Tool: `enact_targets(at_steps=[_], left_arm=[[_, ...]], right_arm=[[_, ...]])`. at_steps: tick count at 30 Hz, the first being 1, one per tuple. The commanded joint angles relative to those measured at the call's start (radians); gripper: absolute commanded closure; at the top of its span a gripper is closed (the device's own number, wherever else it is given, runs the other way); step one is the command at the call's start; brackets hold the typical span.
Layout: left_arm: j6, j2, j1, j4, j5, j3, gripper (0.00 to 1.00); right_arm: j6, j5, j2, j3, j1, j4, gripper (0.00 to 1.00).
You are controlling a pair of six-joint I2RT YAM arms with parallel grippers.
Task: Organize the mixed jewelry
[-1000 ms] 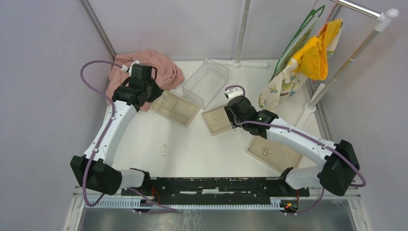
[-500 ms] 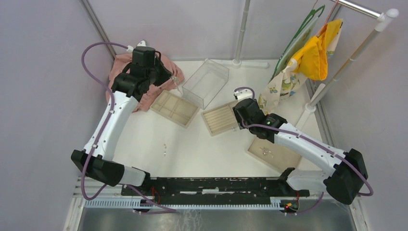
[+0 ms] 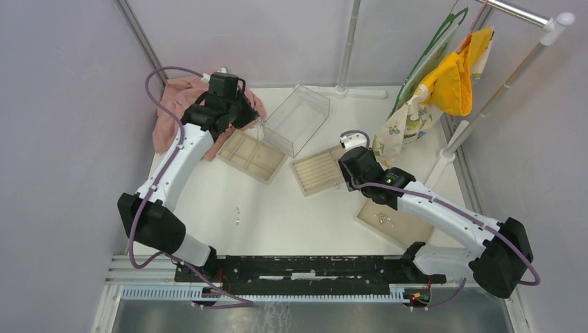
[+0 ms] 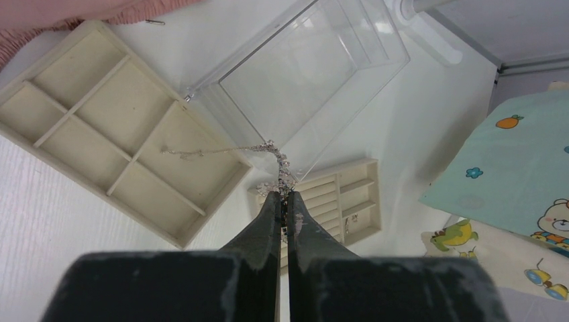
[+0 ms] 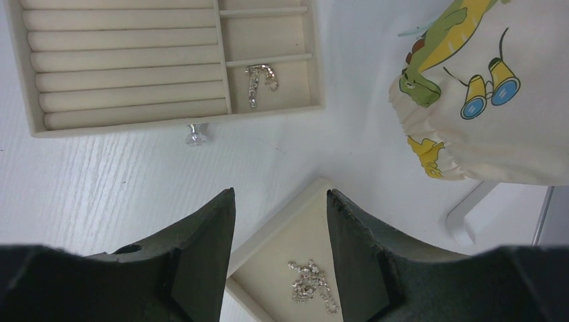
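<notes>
My left gripper (image 4: 282,194) is shut on a thin silver chain (image 4: 268,149). The chain dangles over the corner where the six-compartment beige tray (image 4: 87,100) meets the clear box (image 4: 302,74). From above, that gripper (image 3: 252,118) hovers at the back left. My right gripper (image 5: 280,191) is open and empty above the corner of a flat beige tray (image 5: 282,255) that holds a clump of silver chain (image 5: 310,285). The ridged ring tray (image 5: 134,60) holds an earring-like piece (image 5: 258,77). A small crystal knob is fixed to its side. Loose bits (image 3: 238,214) lie mid-table.
A pink cloth (image 3: 173,104) is bunched at the back left corner. Printed fabric bags (image 3: 444,76) hang from a white rack (image 3: 485,104) on the right. A white pole stand (image 3: 347,48) rises behind the clear box (image 3: 297,119).
The left arm has swung right and toward the back, carrying the chain from over the pink cloth to beside the clear box. The right gripper has shifted slightly right toward the flat tray.
</notes>
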Motion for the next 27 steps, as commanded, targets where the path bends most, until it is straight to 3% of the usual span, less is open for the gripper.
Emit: enact_targets(at_steps=[1,10,27], left_arm=[[-0.029,-0.01,-0.004,0.083,0.031,-0.041,0.98],[-0.028,-0.017,-0.005,0.099,0.031,-0.104,0.98],[-0.016,0.124,-0.012,0.238,0.002,-0.308,0.98]], right_arm=[[0.019,0.014,-0.017,0.0,-0.002,0.009,0.42],[0.029,0.001,-0.017,-0.025,-0.002,0.02,0.42],[0.045,-0.005,-0.038,-0.057,-0.002,0.01,0.42]])
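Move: The left hand holds a silver necklace dangling over the divided tray. The tray's far right compartment, where it is taken, lies about 25 cm below and 2 cm back. From this hand, the clear box is some 8 cm right and 9 cm ahead, the ring tray 14 cm right and 6 cm back, the pink cloth 15 cm left and 12 cm ahead. From the right hand, that compartment lies about 23 cm left and 11 cm ahead. The left hand lowers the hanging necklace almost straight down, about 14 cm, towards the far right compartment of the divided tray, slowly at first and then clearly faster, easing back barely 2 cm on the way. Its shut fingers keep their pinch on the upper end while the hand tips some 15 degrees further downward, letting the free lower end come to rest on the compartment floor. ##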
